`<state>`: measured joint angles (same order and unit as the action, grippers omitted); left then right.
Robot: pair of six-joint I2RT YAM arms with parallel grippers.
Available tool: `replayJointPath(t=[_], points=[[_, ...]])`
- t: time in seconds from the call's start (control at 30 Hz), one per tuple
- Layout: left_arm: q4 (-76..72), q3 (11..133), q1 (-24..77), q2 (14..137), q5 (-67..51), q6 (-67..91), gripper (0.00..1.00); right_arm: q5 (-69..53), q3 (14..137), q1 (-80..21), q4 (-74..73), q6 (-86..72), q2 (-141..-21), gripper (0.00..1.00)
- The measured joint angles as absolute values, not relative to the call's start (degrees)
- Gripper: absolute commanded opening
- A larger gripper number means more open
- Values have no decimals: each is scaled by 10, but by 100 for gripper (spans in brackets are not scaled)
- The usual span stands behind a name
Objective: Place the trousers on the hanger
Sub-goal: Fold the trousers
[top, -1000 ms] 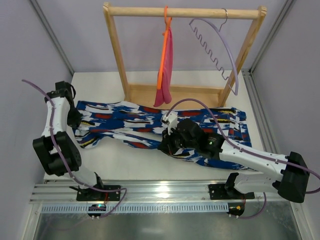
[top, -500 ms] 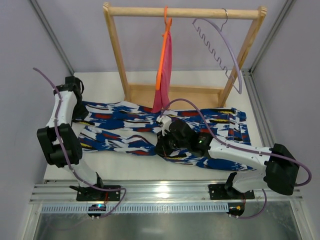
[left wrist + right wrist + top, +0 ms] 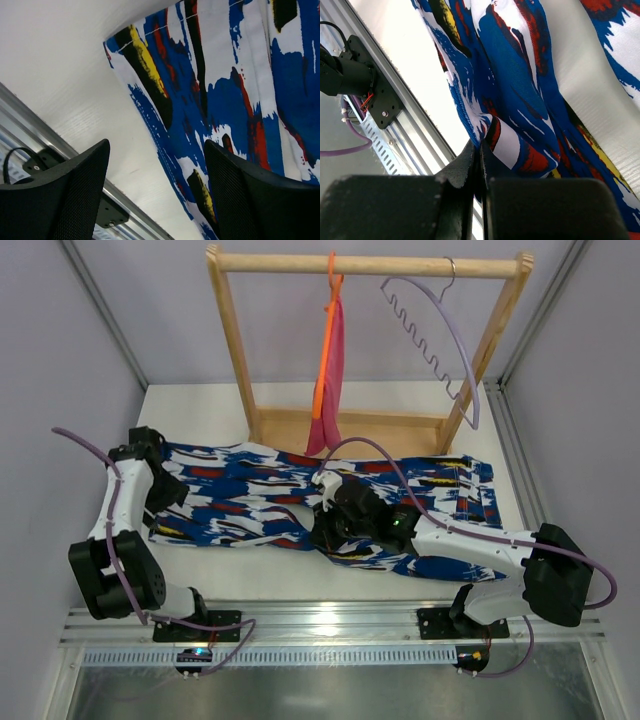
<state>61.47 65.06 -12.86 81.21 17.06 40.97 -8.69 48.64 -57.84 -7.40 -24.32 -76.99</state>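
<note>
The trousers, printed in blue, white, red and black, lie spread across the white table. The lilac hanger hangs by its silver hook on the wooden rack's top bar at the right. My left gripper hovers over the leg ends at the table's left. In the left wrist view it stands open above the hem, with nothing between its fingers. At mid-table my right gripper is shut on a fold of the trousers, the cloth pinched at its tips.
A wooden rack stands at the back, with an orange hanger and pink cloth hanging at its middle. An aluminium rail runs along the near edge. Grey walls close in on the left and right.
My left gripper has opened, let go of the leg ends, and swung from the far left back toward the near side. The right gripper stays pinched on the cloth, shifted slightly left.
</note>
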Motion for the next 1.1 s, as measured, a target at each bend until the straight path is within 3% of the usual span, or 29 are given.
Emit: replayJointPath(t=[0.4,0.6,0.67,0.7,0.77,0.8,1.1], points=[[543,473,-174,807,106,509,73,-87,486,-578,-74,-241,-769,4],[512,460,-174,815,110,527,69,-87,486,-578,-74,-241,-769,4],[498,449,-174,818,114,535,61,-87,486,-578,-73,-241,-769,4],[491,439,-174,819,116,537,50,-87,486,-578,-73,-242,-769,4],[483,432,-175,820,112,544,24,-87,486,-578,-73,-242,-769,4],[480,432,-175,821,113,545,1,-87,486,-578,-73,-242,-769,4],[556,524,-180,795,159,533,1,-86,486,-579,-82,-230,-751,4]])
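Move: The near edge of the trouser leg, where the open left hand will shut, lies about 5 cm back, 2 cm right and 10 cm below it; the leg's near corner is some 6 cm to the left of that spot, level with it. The trousers' far left corner lies roughly 13 cm ahead of the left hand and 2 cm to its left. From the right hand, which already holds the leg farther along, the spot is about 36 cm left, 2 cm ahead and 12 cm lower. The left hand sinks 10 cm, drawing back, then pinches the leg's near edge and raises it some 5 cm. ##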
